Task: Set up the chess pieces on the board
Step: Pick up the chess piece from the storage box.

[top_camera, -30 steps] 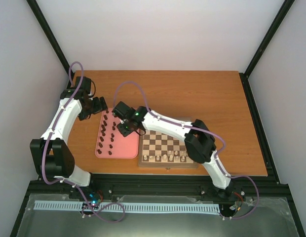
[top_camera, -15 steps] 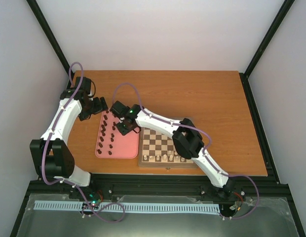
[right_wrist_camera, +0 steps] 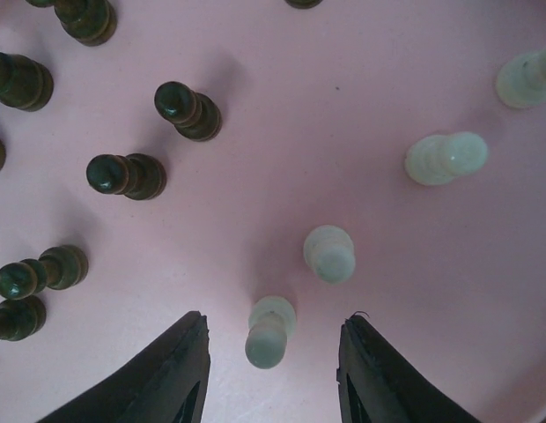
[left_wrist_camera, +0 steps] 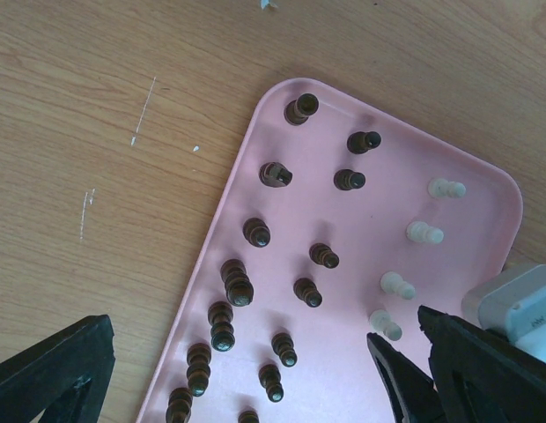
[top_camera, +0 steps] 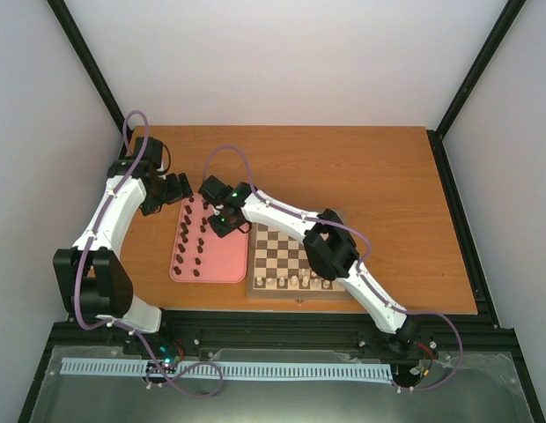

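Note:
The board (top_camera: 301, 249) lies right of a pink tray (top_camera: 224, 264), with a row of cream chess pieces (top_camera: 295, 282) along its near edge. Dark chess pieces (top_camera: 192, 234) stand on the tray's left half. My right gripper (top_camera: 219, 226) hangs low over the tray. In the right wrist view it is open (right_wrist_camera: 276, 317) around one cream piece (right_wrist_camera: 269, 339) without touching it; three more cream pieces (right_wrist_camera: 329, 253) stand beyond. My left gripper (top_camera: 177, 189) hovers open (left_wrist_camera: 266, 317) over the tray's far left corner, holding nothing.
In the left wrist view the tray (left_wrist_camera: 467, 203) carries several dark pieces (left_wrist_camera: 237, 284) and a column of cream ones (left_wrist_camera: 397, 285); the right arm's white wrist (left_wrist_camera: 517, 304) intrudes at the lower right. Bare wooden table (top_camera: 361, 167) stretches behind the board.
My right arm has reached further left and slightly back over the tray, its elbow swinging left across the board. The left arm has stayed put.

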Robot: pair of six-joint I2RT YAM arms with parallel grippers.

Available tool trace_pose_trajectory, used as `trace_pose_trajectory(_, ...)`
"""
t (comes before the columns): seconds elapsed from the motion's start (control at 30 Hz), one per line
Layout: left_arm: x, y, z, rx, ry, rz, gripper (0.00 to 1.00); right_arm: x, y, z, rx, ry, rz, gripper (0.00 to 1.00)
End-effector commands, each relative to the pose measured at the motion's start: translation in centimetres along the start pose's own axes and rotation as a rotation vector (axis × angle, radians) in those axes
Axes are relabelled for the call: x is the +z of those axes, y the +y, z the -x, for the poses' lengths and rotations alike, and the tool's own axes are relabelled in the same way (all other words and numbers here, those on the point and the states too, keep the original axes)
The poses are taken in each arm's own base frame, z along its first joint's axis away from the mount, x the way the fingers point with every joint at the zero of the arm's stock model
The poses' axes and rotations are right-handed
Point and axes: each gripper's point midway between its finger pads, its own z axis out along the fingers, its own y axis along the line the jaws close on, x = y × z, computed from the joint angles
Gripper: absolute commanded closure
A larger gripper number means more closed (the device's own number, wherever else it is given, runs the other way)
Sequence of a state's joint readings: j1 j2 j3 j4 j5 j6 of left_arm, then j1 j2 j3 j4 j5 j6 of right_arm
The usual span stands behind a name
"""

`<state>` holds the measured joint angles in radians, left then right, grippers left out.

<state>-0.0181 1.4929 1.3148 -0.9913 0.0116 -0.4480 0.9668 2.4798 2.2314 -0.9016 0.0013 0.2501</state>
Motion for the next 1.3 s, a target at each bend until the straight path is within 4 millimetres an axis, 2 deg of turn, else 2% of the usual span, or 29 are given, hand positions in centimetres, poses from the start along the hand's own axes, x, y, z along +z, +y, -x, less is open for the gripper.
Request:
trace_pose_trajectory(0.0,0.0,-0.3,0.3,0.013,-0.009,-0.009,0.00,0.4,-0.2,0.4,-0.006,0.004,0.021,0.59)
trace_pose_trajectory(0.23,0.2,-0.5,0.6,0.013,-0.005,-0.010,0.00,1.0,-0.1,0.1,-0.004,0.016,0.032,0.62)
trace_pose_trajectory(0.77,0.7,-0.5,0.5,0.013,0.008,-0.004,0.00,1.4,-0.3,-0.5,-0.014,0.046,0.044,0.81)
trace_pose_trajectory(1.1,0.7,-0.5,0.7,0.013,0.009,-0.001,0.00,-0.3,-0.6,0.4,-0.035,0.008,0.020,0.88)
trace_pose_trajectory(1.27,0.7,-0.5,0.7,0.015,0.008,0.001,0.00,-2.6,-0.8,1.0,-0.041,-0.022,0.005,0.89)
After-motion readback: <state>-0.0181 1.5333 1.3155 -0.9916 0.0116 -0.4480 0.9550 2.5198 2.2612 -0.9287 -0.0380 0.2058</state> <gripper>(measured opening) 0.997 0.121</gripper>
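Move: The white pawn to grip, the nearest to the robot of the four left in the pink storage box, stands right under your half-open right gripper, its middle about 3 cm below. The next white pawn is some 3 cm ahead of it. The nearer dark pawn lies 5 cm to its left and 1 cm ahead, the farther one 5 cm left and 3 cm ahead. From the left gripper the white pawn is about 7 cm right, 1 cm back and 14 cm below. Lower the right gripper almost straight down, about 1.5 cm, over the nearest white pawn, keeping the wrist nearly as it is. Begin closing the fingers while still sinking and go on closing after the descent ends, until both pads pinch the pawn by its head; stay low there. ##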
